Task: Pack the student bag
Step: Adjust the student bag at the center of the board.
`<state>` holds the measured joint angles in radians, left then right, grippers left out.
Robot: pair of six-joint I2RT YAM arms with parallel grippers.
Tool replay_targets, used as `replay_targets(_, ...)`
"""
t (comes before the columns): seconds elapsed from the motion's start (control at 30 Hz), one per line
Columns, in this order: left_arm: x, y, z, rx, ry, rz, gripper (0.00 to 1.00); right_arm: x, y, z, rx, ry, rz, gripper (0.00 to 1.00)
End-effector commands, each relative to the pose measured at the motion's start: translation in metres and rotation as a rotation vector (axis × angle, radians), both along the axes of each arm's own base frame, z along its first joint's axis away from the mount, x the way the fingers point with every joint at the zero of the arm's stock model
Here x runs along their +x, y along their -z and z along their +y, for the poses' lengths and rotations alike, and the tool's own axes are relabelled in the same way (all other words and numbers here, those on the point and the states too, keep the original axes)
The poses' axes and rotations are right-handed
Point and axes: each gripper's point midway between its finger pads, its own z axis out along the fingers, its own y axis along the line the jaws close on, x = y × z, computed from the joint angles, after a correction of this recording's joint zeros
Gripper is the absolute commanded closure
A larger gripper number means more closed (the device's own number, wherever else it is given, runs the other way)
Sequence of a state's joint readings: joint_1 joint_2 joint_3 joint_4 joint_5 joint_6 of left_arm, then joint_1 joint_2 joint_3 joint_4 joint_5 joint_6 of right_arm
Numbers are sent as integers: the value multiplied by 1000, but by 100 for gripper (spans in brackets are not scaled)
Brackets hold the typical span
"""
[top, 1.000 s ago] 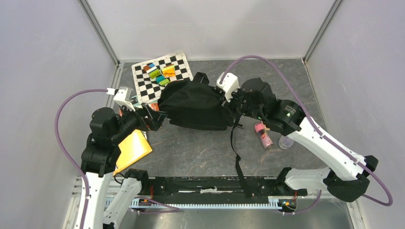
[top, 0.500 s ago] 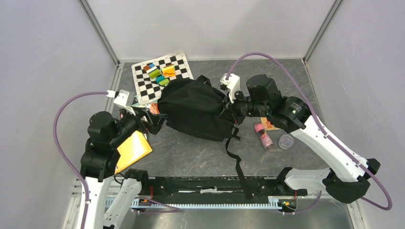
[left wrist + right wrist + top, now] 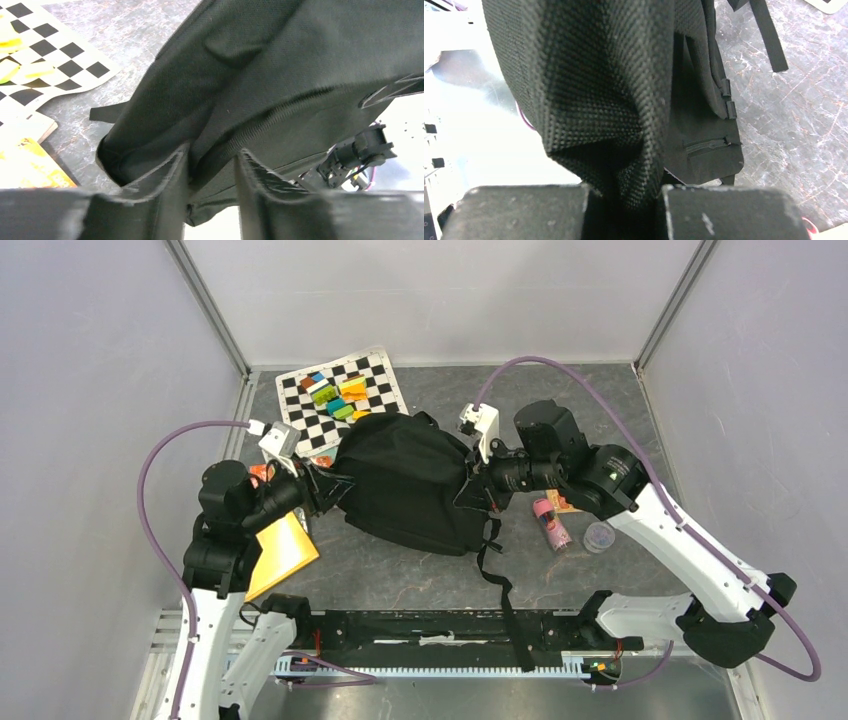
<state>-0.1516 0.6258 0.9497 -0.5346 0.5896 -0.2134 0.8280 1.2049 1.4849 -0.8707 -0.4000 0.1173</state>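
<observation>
The student bag, a large black fabric backpack, is held up between both arms at the middle of the table, and one long strap trails toward the near edge. My left gripper is at the bag's left edge. In the left wrist view, the left gripper is closing on a fold of the bag. My right gripper holds the bag's right side. The right wrist view shows the right gripper shut on bunched weave of the bag.
A checkerboard mat with several coloured blocks lies at the back left. A yellow-orange book sits under my left arm. A pink bottle and a small round container lie right of the bag. Walls enclose three sides.
My left gripper moved right to the bag's left edge and is closing on the fabric. The right gripper, still gripping, pulled the bag, which now hangs rounder and more spread.
</observation>
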Motion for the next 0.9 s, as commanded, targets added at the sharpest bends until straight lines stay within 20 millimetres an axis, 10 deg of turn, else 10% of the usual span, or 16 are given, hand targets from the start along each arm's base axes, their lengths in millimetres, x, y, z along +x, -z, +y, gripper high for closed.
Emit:
replay_targets(0.0, -6, -19, -13, -34, 102, -85, 71, 1, -16, 15, 119, -11, 0, 100)
replay_targets(0.2, -3, -36, -11, -67, 63, -61, 98, 1, 7, 24, 200, 92, 144, 99)
replay_targets(0.5, 13, 7, -7, 20, 31, 260, 98, 43, 57, -31, 60, 451, -1, 22)
replay_targets(0.63, 17, 13, -12, 52, 85, 255, 98, 62, 37, -54, 11, 492, -217, 2)
replay_targets(0.87, 25, 13, -15, 71, 122, 220, 98, 84, -39, -69, 13, 479, -536, 2)
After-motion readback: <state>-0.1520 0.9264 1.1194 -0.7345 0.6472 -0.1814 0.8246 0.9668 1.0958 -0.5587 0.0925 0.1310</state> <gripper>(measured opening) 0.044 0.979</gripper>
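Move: The student bag hangs between the hands. Its near-left edge is already between the left fingers, its middle about 12 cm to the right of that hand, 3 cm ahead and 12 cm below. From the right hand, still gripping the other side, the bag's middle is roughly 10 cm left, 7 cm ahead and 12 cm below, and the pink bottle 20 cm right, 3 cm ahead. From the left hand the chessboard lies some 33 cm ahead and 7 cm left, the yellow folder 18 cm left and 8 cm back; all three are about 30 cm below. The left fingers, half shut around the near-left edge of the student bag, close fully and pinch the cloth, then the hand eases about 3 cm forward and 3 cm down with the wrist tipping down nearly 20 degrees. The right hand first sinks some 7 cm with its side of the bag, its fingers opening wide on the way to let go, and then backs off to the right and forward, about 6 cm each, away from the cloth, turning some 25 degrees clockwise and rising again by about 3 cm at the end. ##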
